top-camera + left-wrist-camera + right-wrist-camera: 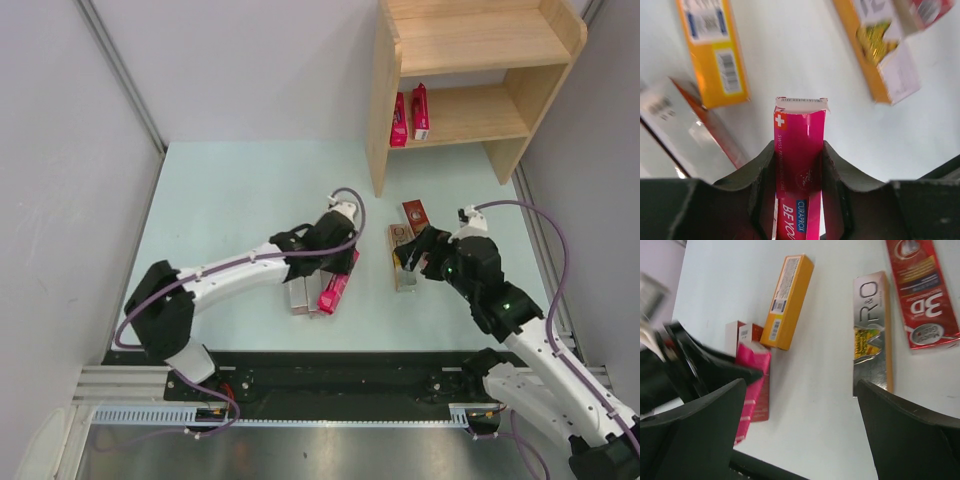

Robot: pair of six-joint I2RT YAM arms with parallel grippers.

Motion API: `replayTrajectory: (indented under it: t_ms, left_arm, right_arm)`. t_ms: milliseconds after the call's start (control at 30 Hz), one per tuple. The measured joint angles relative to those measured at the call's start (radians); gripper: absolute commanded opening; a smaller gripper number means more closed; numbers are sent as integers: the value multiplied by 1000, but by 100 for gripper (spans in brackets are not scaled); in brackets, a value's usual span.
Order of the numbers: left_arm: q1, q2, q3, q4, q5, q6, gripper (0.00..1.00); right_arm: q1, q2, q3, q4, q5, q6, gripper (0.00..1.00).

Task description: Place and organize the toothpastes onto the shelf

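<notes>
My left gripper (799, 152) is shut on a magenta-pink toothpaste carton (800, 120) that it holds up off the table near a silver-grey carton (298, 296). In the top view the left gripper (338, 266) sits over the pink carton's (333, 293) far end. My right gripper (801, 385) is open with nothing between its fingers, hovering beside a gold-tan carton (871, 330). An orange-yellow carton (787, 300) and a dark red carton (920, 295) lie flat on the table. Two pink cartons (399, 120) (421, 110) stand on the lower board of the wooden shelf (470, 45).
The shelf stands at the table's far right, and its open front (380, 100) faces the cartons. Grey walls close the left and right. A black rail (340, 375) carrying the arm bases runs along the near edge.
</notes>
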Motion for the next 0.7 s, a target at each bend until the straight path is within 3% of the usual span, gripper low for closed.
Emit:
replayTrajectory:
  t_ms: [233,400,700]
  left_arm:
    - [174,-159,-56,115,175,-10,34]
    - [262,-187,-92,159,266,-37,35]
    - [273,-196,-114,196,333,-68,35]
  right_arm:
    - [241,59,0,55,73,11,99]
    - [448,178,0,165,151,32,98]
    - [531,409,0,372,208,79,95]
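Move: The pink toothpaste box, already gripped by its far end in the left hand and clear of the table, has its middle about 16 cm left, 6 cm back and 10 cm below the right hand. Below the right hand, the gold-silver box lies 3 cm ahead and 1 cm left, the dark red box 9 cm ahead and 2 cm right. For the left hand, the right gripper is some 14 cm right, level fore-and-aft, 10 cm higher; the orange box is 8 cm ahead, 2 cm left, the silver boxes 2 cm back, 9 cm left, all about 9 cm below. Keeping its pinch on the pink box's far end, the left hand lifts it about 7 cm, also forward and left, then nearly halts, its wrist rolling some 20 degrees so the fingers point more to the right. The right hand sweeps about 16 cm left towards the box's free near end, first drawing back, then sinking, turning counter-clockwise with fingers wide open and not yet gripping. ##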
